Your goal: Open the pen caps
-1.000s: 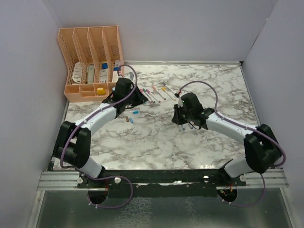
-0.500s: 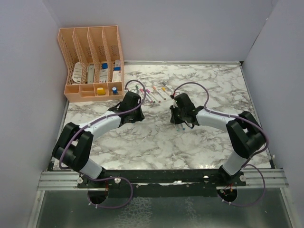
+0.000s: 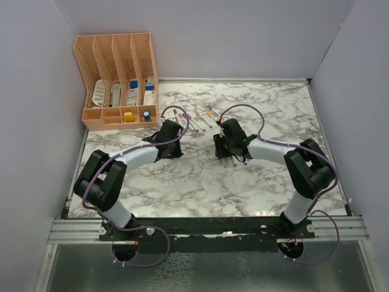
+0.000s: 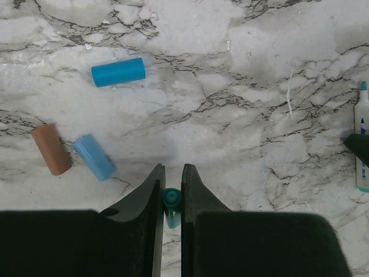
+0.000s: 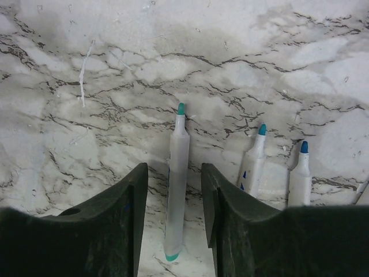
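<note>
My left gripper (image 4: 173, 168) (image 3: 169, 139) is shut on a teal pen cap (image 4: 170, 198), held just above the marble table. Three loose caps lie beyond it: a blue one (image 4: 118, 71), a light blue one (image 4: 94, 157) and an orange-brown one (image 4: 51, 149). My right gripper (image 5: 173, 167) (image 3: 226, 146) is open. An uncapped pen with a teal tip (image 5: 176, 184) lies lengthwise between its fingers, touching neither. Three more uncapped pens (image 5: 253, 158) (image 5: 300, 173) lie to its right. A row of capped pens (image 3: 194, 117) lies behind both grippers.
A peach organiser (image 3: 118, 79) with boxes and small blocks stands at the back left corner of the table (image 3: 200, 182). Grey walls close in the left, back and right sides. The two grippers are close together near the table's middle.
My right gripper has opened and let go of the teal-tipped pen. Both arms have come down towards the table, and the left one still holds the teal cap.
</note>
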`<state>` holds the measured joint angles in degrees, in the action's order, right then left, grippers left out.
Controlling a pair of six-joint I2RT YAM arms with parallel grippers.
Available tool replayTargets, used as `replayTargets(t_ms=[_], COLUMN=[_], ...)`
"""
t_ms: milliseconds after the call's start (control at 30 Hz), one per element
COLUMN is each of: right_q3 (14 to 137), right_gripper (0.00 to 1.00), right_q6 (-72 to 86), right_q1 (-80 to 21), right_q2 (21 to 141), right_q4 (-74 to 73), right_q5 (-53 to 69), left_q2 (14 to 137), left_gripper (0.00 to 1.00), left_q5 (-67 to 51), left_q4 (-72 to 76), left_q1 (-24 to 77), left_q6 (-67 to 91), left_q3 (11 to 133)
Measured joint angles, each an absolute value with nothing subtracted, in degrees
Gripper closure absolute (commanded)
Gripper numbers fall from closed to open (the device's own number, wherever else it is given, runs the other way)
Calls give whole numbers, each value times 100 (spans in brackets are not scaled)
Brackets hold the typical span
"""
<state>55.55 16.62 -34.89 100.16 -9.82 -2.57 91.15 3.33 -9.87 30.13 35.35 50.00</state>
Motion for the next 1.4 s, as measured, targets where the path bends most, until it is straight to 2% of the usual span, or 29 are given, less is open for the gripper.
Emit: replayTargets(t_ms=[33, 167, 300, 433, 600, 767, 967, 1167, 1400], right_q3=[5557, 5599, 5896, 6982, 8346, 9765, 10914, 11299, 11299], right_gripper=[55, 37, 32, 32, 32, 32, 32, 32, 35], right_q6=[1667, 1629, 1511, 1278, 1033, 777, 506, 263, 169], right_q1=[-3489, -3489, -3487, -3367, -2993, -2554, -2215, -2152, -2154], right_q2=[10016, 10014, 10033, 10374, 11002, 11900, 12825, 13329, 13461], right_q4=[-978, -982, -1050, -1194, -1365, -1772, -2158, -2416, -2469], right_q5=[-261, -305, -471, -565, -563, -550, -510, -502, -388], left_q2=[9142, 9227, 9317, 9411, 9511, 9592, 9522, 8624, 7789], left_gripper=[89, 85, 79, 73, 57, 52, 26, 3, 2], left_q5=[351, 410, 434, 443, 445, 458, 510, 615, 613], left_q4=[-996, -1000, -1000, -996, -1002, -1135, -1544, -1732, -1509], left_q1=[3013, 3013, 3013, 3013, 3013, 3011, 3009, 2930, 2711], left_q6=[3527, 3498, 3465, 3420, 3367, 3323, 3240, 3076, 3022], left_q3=[5000, 5000, 5000, 5015, 5155, 5321, 5642, 5861, 5874])
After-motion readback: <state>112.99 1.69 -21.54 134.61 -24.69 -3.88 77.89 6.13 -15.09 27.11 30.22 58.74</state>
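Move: The gray capped pen lies about 23 cm ahead of the right hand, 1 cm to its left and a centimetre lower; the yellow pen is some 19 cm ahead and 2 cm left, the salmon one 19 cm ahead and 8 cm left. The left hand holds the teal cap roughly 3 cm above its bare table spot; from that hand the blue cap lies 7 cm ahead and 7 cm left, the light-blue cap 2 cm ahead and 9 cm left. Lower the left gripper about 2 cm, open it to let go of the teal cap, then pull up some 15 cm, easing slightly forward and tilting the fingertips outward. Meanwhile spread the right fingers wider, clear of the uncapped teal pen, and swing that hand about 24 cm forward in an arc, up 10 cm and then down 6, to hover open just right of the gray pen. ##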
